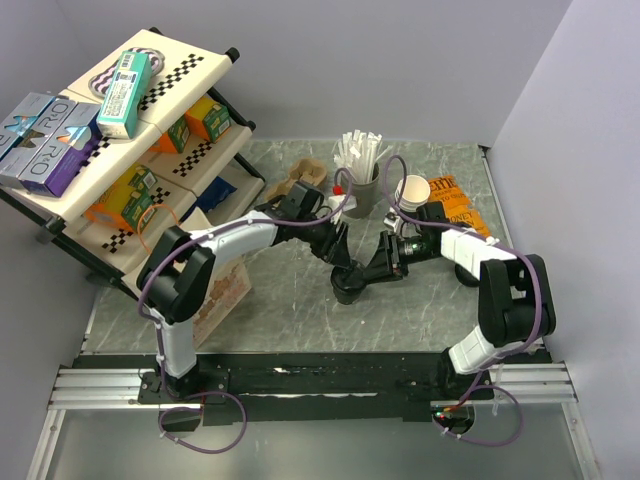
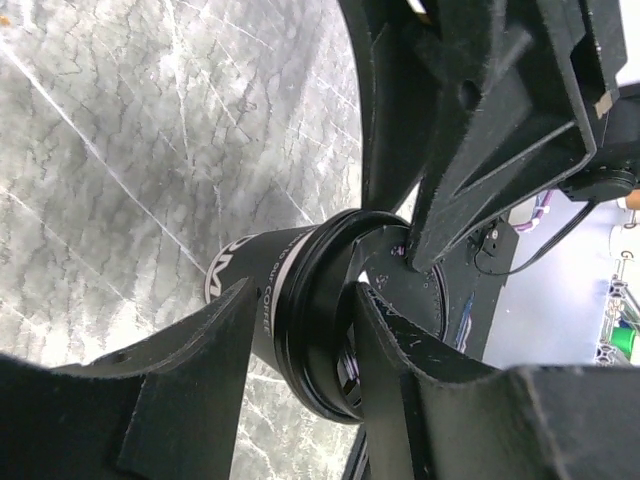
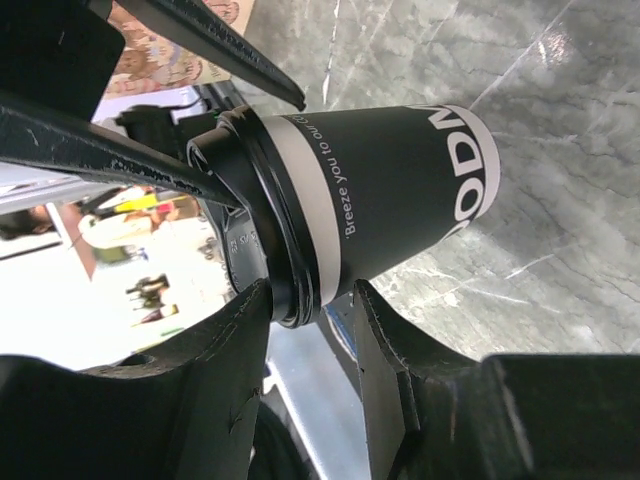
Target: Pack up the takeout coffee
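The takeout coffee, a dark cup with a black lid, is at the middle of the marble table between both arms. In the left wrist view my left gripper is shut on the takeout coffee: one finger lies on the wall, the other on the lid top. My left gripper comes in from the left. My right gripper comes in from the right. In the right wrist view the right gripper grips the same takeout coffee at its rim, one fingertip against the lid, the other against the wall.
A tilted shelf rack with boxes fills the left. A holder of white straws, a stack of white cups and an orange packet stand at the back right. A brown paper bag lies by the left arm.
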`<act>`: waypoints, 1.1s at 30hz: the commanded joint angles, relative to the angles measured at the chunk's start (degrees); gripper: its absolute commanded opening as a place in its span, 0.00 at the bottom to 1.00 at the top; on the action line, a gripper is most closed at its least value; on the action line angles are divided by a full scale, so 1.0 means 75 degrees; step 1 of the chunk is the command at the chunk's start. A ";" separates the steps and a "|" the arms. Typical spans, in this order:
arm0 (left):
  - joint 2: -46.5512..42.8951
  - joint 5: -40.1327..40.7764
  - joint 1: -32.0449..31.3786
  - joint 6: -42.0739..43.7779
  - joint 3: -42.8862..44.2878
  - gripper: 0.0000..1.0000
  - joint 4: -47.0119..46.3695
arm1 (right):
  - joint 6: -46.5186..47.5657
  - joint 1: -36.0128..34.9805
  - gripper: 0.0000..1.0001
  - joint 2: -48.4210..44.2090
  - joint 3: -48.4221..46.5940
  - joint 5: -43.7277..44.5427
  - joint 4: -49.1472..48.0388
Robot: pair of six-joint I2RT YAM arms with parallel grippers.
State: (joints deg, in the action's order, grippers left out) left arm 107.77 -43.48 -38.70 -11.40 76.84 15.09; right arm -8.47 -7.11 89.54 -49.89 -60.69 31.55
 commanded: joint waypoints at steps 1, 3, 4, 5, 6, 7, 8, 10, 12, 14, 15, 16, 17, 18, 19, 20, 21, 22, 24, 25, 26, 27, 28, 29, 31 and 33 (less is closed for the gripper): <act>0.0256 0.0571 -0.0078 0.0055 0.0009 0.48 0.0214 | 0.0121 0.0128 0.44 0.0459 -0.0039 0.0650 -0.0316; 0.0315 0.0595 -0.0079 0.0043 0.0009 0.48 0.0226 | 0.0156 0.0128 0.44 0.0542 -0.0086 0.0615 -0.0305; 0.0326 0.0595 -0.0079 0.0032 -0.0038 0.48 0.0203 | 0.0168 0.0128 0.44 0.0589 -0.0121 0.0626 -0.0281; 0.0338 0.0595 -0.0079 0.0032 -0.0061 0.48 0.0179 | 0.0180 0.0128 0.44 0.0601 -0.0133 0.0638 -0.0246; 0.0327 0.0606 -0.0079 0.0043 -0.0119 0.48 0.0156 | 0.0273 0.0140 0.44 0.0601 -0.0157 0.0731 -0.0199; 0.0327 0.0583 -0.0079 0.0066 -0.0178 0.48 0.0132 | 0.0309 0.0105 0.44 0.0589 -0.0145 0.0778 -0.0176; 0.0315 0.0525 -0.0067 0.0113 -0.0237 0.47 0.0005 | 0.0355 0.0093 0.44 0.0577 -0.0122 0.0814 -0.0199; 0.0187 0.0199 -0.0020 0.0196 -0.0704 0.47 -0.0416 | 0.0403 0.0070 0.43 0.0519 -0.0005 0.1071 -0.0246; 0.0116 0.0010 0.0061 0.0149 -0.1090 0.47 -0.1026 | 0.0414 0.0081 0.43 0.0507 0.0031 0.1224 -0.0293; 0.0104 -0.0330 0.0109 0.0102 -0.1221 0.47 -0.1563 | 0.0461 0.0081 0.43 0.0495 -0.0016 0.1376 -0.0293; 0.0081 -0.0435 0.0144 0.0009 -0.1361 0.48 -0.1787 | 0.0531 0.0093 0.43 0.0495 -0.0051 0.1400 -0.0281; 0.0034 -0.0564 0.0144 -0.0050 -0.1432 0.48 -0.1952 | 0.0566 0.0093 0.43 0.0507 -0.0063 0.1377 -0.0281; -0.0001 -0.0902 0.0156 -0.0120 -0.1456 0.50 -0.2267 | 0.0590 0.0082 0.43 0.0519 -0.0075 0.1342 -0.0258; -0.0106 -0.1044 0.0179 -0.0330 -0.1456 0.50 -0.2607 | 0.0625 0.0093 0.43 0.0507 -0.0075 0.1237 -0.0281; -0.0165 -0.1220 0.0191 -0.0459 -0.1433 0.52 -0.2784 | 0.0649 0.0082 0.43 0.0484 -0.0086 0.1155 -0.0293; -0.0235 -0.1465 0.0191 -0.0577 -0.1386 0.54 -0.2902 | 0.0672 0.0081 0.43 0.0449 -0.0098 0.0992 -0.0316; -0.0352 -0.1572 0.0203 -0.0787 -0.1270 0.55 -0.3054 | 0.0661 0.0081 0.43 0.0367 -0.0110 0.0943 -0.0351; -0.0411 -0.1643 0.0214 -0.0882 -0.1211 0.58 -0.3102 | 0.0626 0.0081 0.43 0.0332 -0.0122 0.0908 -0.0398; -0.0586 -0.1783 0.0226 -0.1174 -0.1082 0.65 -0.3184 | 0.0602 0.0082 0.45 0.0250 -0.0168 0.0698 -0.0445; -0.0634 -0.1831 0.0238 -0.1257 -0.1058 0.68 -0.3242 | 0.0590 0.0081 0.46 0.0226 -0.0180 0.0639 -0.0480; -0.0681 -0.1831 0.0238 -0.1316 -0.1046 0.74 -0.3243 | 0.0579 0.0081 0.49 0.0203 -0.0203 0.0592 -0.0492; -0.0820 -0.1808 0.0238 -0.1421 -0.1057 0.79 -0.3254 | 0.0578 0.0081 0.51 0.0168 -0.0250 0.0568 -0.0480; -0.0891 -0.1784 0.0238 -0.1445 -0.1069 0.88 -0.3220 | 0.0578 0.0081 0.57 0.0144 -0.0274 0.0556 -0.0480; -0.1020 -0.1761 0.0238 -0.1433 -0.1081 0.99 -0.3161 | 0.0613 0.0081 0.59 0.0109 -0.0286 0.0521 -0.0469; -0.1173 -0.1551 0.0238 -0.1223 -0.1163 0.99 -0.2939 | 0.0637 0.0081 0.67 0.0027 -0.0344 0.0486 -0.0433; -0.1395 -0.1375 0.0238 -0.0849 -0.1291 0.99 -0.2518 | 0.0707 0.0082 0.70 -0.0066 -0.0356 0.0393 -0.0398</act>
State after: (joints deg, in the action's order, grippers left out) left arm 102.24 -54.11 -36.97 -20.47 67.59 -5.45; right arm -5.80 -6.59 91.81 -50.68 -61.08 30.41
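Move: The lidded coffee cup stands between the two grippers, each straddling its rim: its middle lies about 3 cm back, 3 cm to the right of and 5 cm below the left hand. From the right hand it is some 4 cm left, 2 cm back and 5 cm down. Counted from the cup, the straw holder is about 22 cm farther out and 2 cm right, the stack of paper cups 20 cm farther out and 14 cm right. The cup's lid stays between both grippers at first, each with one finger on its top and one outside the rim. The left hand hardly shifts while its fingers tip some 15 degrees flatter; then they spread wide and the hand lifts off, about 5 cm up. The right hand stays by the rim, opening partway only at the end and easing a little forward. ##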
